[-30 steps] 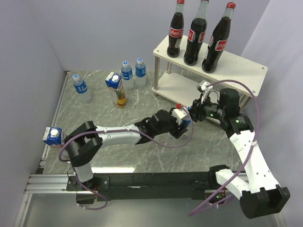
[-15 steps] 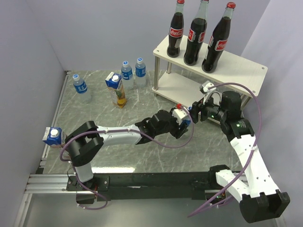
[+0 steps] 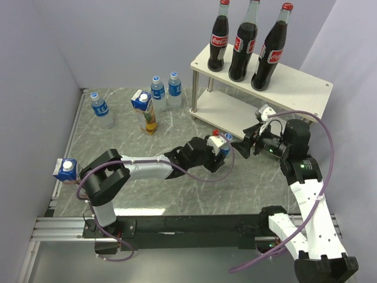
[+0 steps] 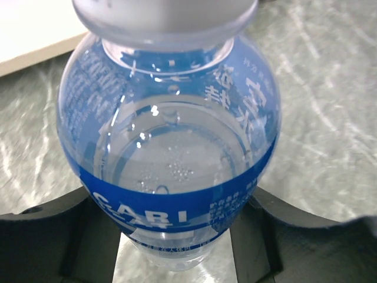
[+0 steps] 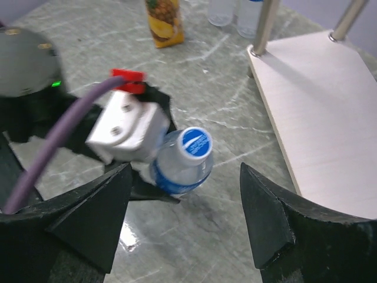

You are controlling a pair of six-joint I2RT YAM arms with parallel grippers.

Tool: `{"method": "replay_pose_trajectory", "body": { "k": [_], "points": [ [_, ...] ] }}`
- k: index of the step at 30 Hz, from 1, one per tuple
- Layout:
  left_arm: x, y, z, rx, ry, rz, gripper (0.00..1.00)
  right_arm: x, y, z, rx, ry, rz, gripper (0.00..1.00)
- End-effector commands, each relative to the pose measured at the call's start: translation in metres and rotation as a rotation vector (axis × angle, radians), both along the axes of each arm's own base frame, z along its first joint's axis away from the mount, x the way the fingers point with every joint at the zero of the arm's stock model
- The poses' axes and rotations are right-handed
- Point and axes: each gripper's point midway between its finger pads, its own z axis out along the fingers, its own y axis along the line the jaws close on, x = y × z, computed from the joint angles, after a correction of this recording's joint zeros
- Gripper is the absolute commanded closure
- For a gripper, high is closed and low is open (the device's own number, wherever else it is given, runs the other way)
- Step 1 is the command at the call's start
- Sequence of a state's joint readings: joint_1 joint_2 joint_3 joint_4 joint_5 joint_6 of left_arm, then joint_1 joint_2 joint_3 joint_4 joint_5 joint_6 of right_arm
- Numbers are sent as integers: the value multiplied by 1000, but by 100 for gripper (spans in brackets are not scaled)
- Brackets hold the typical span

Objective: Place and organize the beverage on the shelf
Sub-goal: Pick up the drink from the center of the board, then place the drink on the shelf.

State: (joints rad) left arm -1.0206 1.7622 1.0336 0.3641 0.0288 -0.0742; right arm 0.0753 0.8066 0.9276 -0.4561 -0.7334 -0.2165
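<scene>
My left gripper [image 3: 217, 150] is shut on a small clear water bottle [image 3: 224, 143] with a blue label, above the middle of the table. The bottle [image 4: 171, 147] fills the left wrist view, its lower body between the black jaws of the left gripper [image 4: 177, 242]. My right gripper [image 3: 242, 145] stands open just right of the bottle, apart from it. In the right wrist view the right gripper [image 5: 185, 171] frames the tilted bottle [image 5: 179, 165], its blue cap toward that camera. The shelf [image 3: 294, 76] carries three cola bottles [image 3: 242, 44] on its top board. Its lower board [image 5: 318, 100] is bare.
Two water bottles [image 3: 166, 89] stand at the back beside the shelf's left leg, and a third [image 3: 100, 109] at the far left. One juice carton [image 3: 145, 111] stands mid-left. Another carton [image 3: 66, 170] sits at the table's left edge, by the left arm's base.
My right gripper has opened, let go of the bottle's top and drawn back to the right. My left gripper still holds the bottle and has shifted slightly left.
</scene>
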Motion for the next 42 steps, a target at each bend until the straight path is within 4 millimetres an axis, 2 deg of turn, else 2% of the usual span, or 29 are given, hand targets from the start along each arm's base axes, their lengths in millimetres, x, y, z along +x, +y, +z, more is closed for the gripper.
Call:
{"method": "replay_pose_trajectory", "body": {
  "k": [1, 5, 8, 12, 13, 15, 16, 17, 22, 24, 26, 27, 28, 33, 34, 40, 42],
  "points": [
    [15, -5, 64, -166, -80, 16, 100, -8, 7, 16, 41, -49, 67, 20],
    [33, 4, 76, -183, -93, 50, 100, -1, 0, 15, 40, -43, 13, 20],
    [57, 13, 89, -217, -92, 87, 100, -1, -1, 14, 64, -26, 7, 20],
    [101, 36, 111, -298, -101, 166, 100, -2, -3, 14, 85, -17, 3, 21],
    [109, 37, 120, -317, -114, 173, 100, -2, -3, 14, 85, -21, 0, 21],
    [127, 45, 125, -330, -133, 200, 100, 1, -11, 15, 84, -30, -35, 21],
    [134, 45, 136, -347, -153, 207, 100, 2, -12, 16, 84, -32, -38, 21],
    [145, 47, 132, -343, -158, 218, 100, 1, -11, 16, 87, -34, -36, 21],
    [180, 46, 143, -348, -207, 245, 99, -2, -11, 18, 94, -43, -24, 21],
    [190, 46, 150, -353, -235, 249, 100, -3, -11, 18, 95, -46, -19, 21],
    [198, 44, 148, -350, -242, 254, 100, -5, -11, 19, 95, -55, -14, 21],
    [203, 43, 155, -360, -258, 256, 100, -5, -10, 19, 97, -56, -10, 21],
    [206, 41, 149, -355, -252, 251, 100, -6, -10, 20, 97, -59, -8, 21],
    [220, 35, 156, -377, -282, 259, 100, -8, -9, 20, 100, -62, 2, 21],
    [223, 34, 149, -370, -276, 266, 100, -8, -9, 20, 99, -64, 3, 21],
    [239, 31, 141, -369, -294, 292, 100, -9, -7, 21, 102, -70, 13, 21],
    [244, 30, 146, -371, -311, 301, 100, -10, -7, 20, 105, -68, 17, 21]
  ]
}}
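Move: The left gripper already holds the blue-label water bottle. Its goal, the left end of the shelf's lower board, lies about 27 cm ahead, 2 cm to the right and some 8 cm below. The shelf's front left post stands roughly 24 cm ahead and 11 cm left; the nearer standing water bottle is about 31 cm ahead and 20 cm left. From the empty right gripper that board end is some 26 cm ahead, 13 cm left and 24 cm down. Keep the left fingers shut on the water bottle and carry it forward about 22 cm towards the left end of the lower board, first veering left and climbing some 7 cm, then easing back a little right and down as the hand slows. Turn the wrist some 17 degrees counter-clockwise on the way, so the fingers point more forward. ##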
